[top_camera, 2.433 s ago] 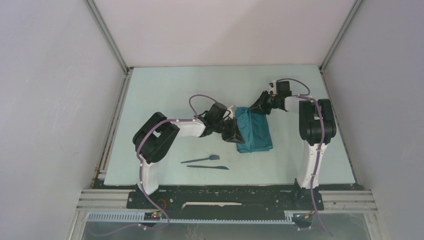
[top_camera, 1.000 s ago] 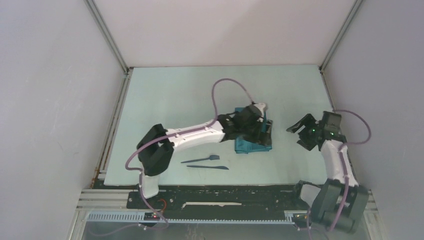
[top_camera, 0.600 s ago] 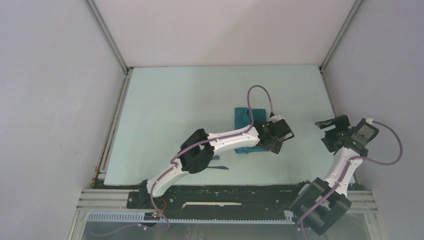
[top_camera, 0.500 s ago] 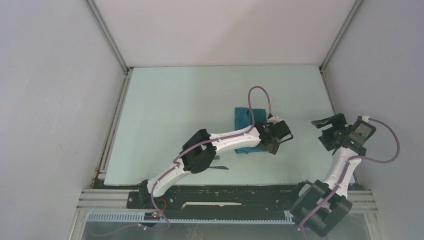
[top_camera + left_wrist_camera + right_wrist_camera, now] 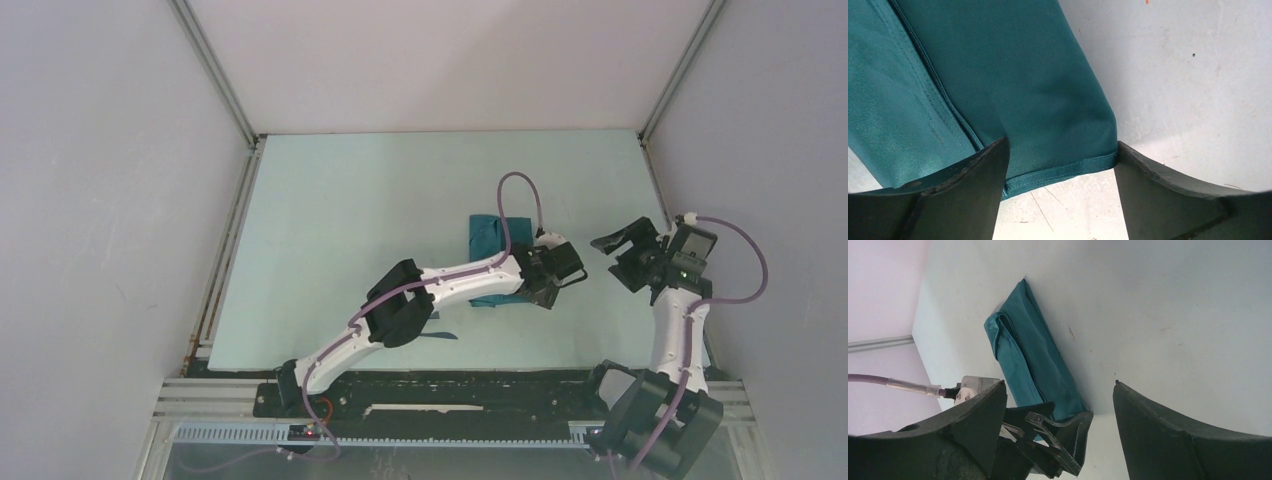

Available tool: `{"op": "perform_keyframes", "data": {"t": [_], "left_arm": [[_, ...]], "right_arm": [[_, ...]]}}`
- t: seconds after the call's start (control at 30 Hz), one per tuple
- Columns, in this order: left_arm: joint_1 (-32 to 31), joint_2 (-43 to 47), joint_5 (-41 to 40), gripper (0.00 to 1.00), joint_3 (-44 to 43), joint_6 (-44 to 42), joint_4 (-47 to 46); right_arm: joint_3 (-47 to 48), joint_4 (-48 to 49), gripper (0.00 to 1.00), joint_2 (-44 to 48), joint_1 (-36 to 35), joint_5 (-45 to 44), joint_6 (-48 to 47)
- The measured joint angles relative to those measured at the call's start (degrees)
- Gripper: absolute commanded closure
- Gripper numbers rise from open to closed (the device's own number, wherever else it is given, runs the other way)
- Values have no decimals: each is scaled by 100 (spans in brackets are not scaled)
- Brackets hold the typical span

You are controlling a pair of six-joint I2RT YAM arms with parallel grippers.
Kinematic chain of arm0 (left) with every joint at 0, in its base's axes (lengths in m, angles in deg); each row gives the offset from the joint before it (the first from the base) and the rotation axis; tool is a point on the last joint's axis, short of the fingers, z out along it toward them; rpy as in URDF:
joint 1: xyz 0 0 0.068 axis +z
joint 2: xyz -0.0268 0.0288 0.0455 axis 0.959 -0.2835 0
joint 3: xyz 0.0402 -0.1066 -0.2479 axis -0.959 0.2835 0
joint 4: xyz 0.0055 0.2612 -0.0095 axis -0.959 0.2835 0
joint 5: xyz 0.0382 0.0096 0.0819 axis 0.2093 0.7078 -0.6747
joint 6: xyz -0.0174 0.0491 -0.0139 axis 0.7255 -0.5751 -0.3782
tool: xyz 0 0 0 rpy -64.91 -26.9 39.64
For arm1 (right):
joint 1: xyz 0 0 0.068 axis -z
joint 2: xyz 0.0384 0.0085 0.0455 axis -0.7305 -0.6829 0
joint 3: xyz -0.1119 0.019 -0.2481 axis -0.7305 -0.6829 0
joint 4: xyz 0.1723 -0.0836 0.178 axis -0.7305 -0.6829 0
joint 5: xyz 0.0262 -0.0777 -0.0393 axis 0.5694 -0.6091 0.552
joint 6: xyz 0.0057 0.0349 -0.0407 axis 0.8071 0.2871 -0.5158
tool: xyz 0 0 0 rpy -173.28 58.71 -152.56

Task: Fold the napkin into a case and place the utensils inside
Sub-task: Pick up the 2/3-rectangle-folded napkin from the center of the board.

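The napkin [image 5: 487, 236] lies at the table's middle, folded into a narrow layered teal strip, the case. My left arm stretches across it. My left gripper [image 5: 562, 273] is open at the strip's near right corner. In the left wrist view the gripper [image 5: 1062, 150] has its jaws spread on either side of the hemmed corner of the cloth [image 5: 1013, 75], holding nothing. My right gripper [image 5: 620, 254] is open and empty, a little right of the strip. The right wrist view [image 5: 1058, 385] shows the strip [image 5: 1030, 352] and the left gripper [image 5: 1063, 437]. The utensils are mostly hidden under the left arm; a dark tip [image 5: 447, 336] shows.
The pale green table [image 5: 350, 200] is enclosed by white walls at the back and both sides. The left arm's purple cable [image 5: 515, 190] loops above the cloth. A black rail [image 5: 430, 385] runs along the near edge.
My left arm reached across the cloth to its right end and now holds there. My right arm pulled away to the right edge, then swung back a little toward the cloth, jaws open.
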Motion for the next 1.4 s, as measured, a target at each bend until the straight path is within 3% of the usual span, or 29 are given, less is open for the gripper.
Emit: {"op": "perform_keyframes", "data": {"t": [0.13,0.33,0.5,0.6,0.8,1.1,1.4], "left_arm": [[-48,2,-173,19,0,-11,24],[-188,2,-527,31,0,-79,39],[-247,2,-586,21,0,-205,-24],[-269,2,-579,21,0,-302,-101],[-297,2,-579,37,0,-470,-286],[-363,2,-527,44,0,-533,-404],[-365,52,-422,57,293,-485,-667]], "right_arm": [[0,11,16,-50,-142,-44,-11],[0,17,16,-118,-227,-59,-15],[0,15,17,-125,-234,-63,-20],[0,15,17,-125,-234,-63,-22],[0,55,18,-136,-262,-63,-24],[0,98,17,-175,-273,-83,-24],[0,179,17,-459,-50,70,-22]]}}
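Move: The left hand is low over the napkin's near edge. The near right corner it goes for lies about 3 cm to its right, 1 cm back and 1 cm below. The middle of the napkin is about 7 cm ahead and 4 cm left. The knife is roughly 22 cm left and 8 cm back, the fork 25 cm left and 5 cm back. From the right hand, the corner is some 15 cm left, 5 cm back and 13 cm down. With one finger still over the cloth, seeming to rest on it, and the other just off its right side, the left hand edges about 2 cm right and 1.5 cm back to bring the napkin's near right corner between its fingertips. It lifts barely 1 cm, then sinks again. The fingers swing some 5 degrees outward and turn slightly clockwise, closing from wide to about half open. ##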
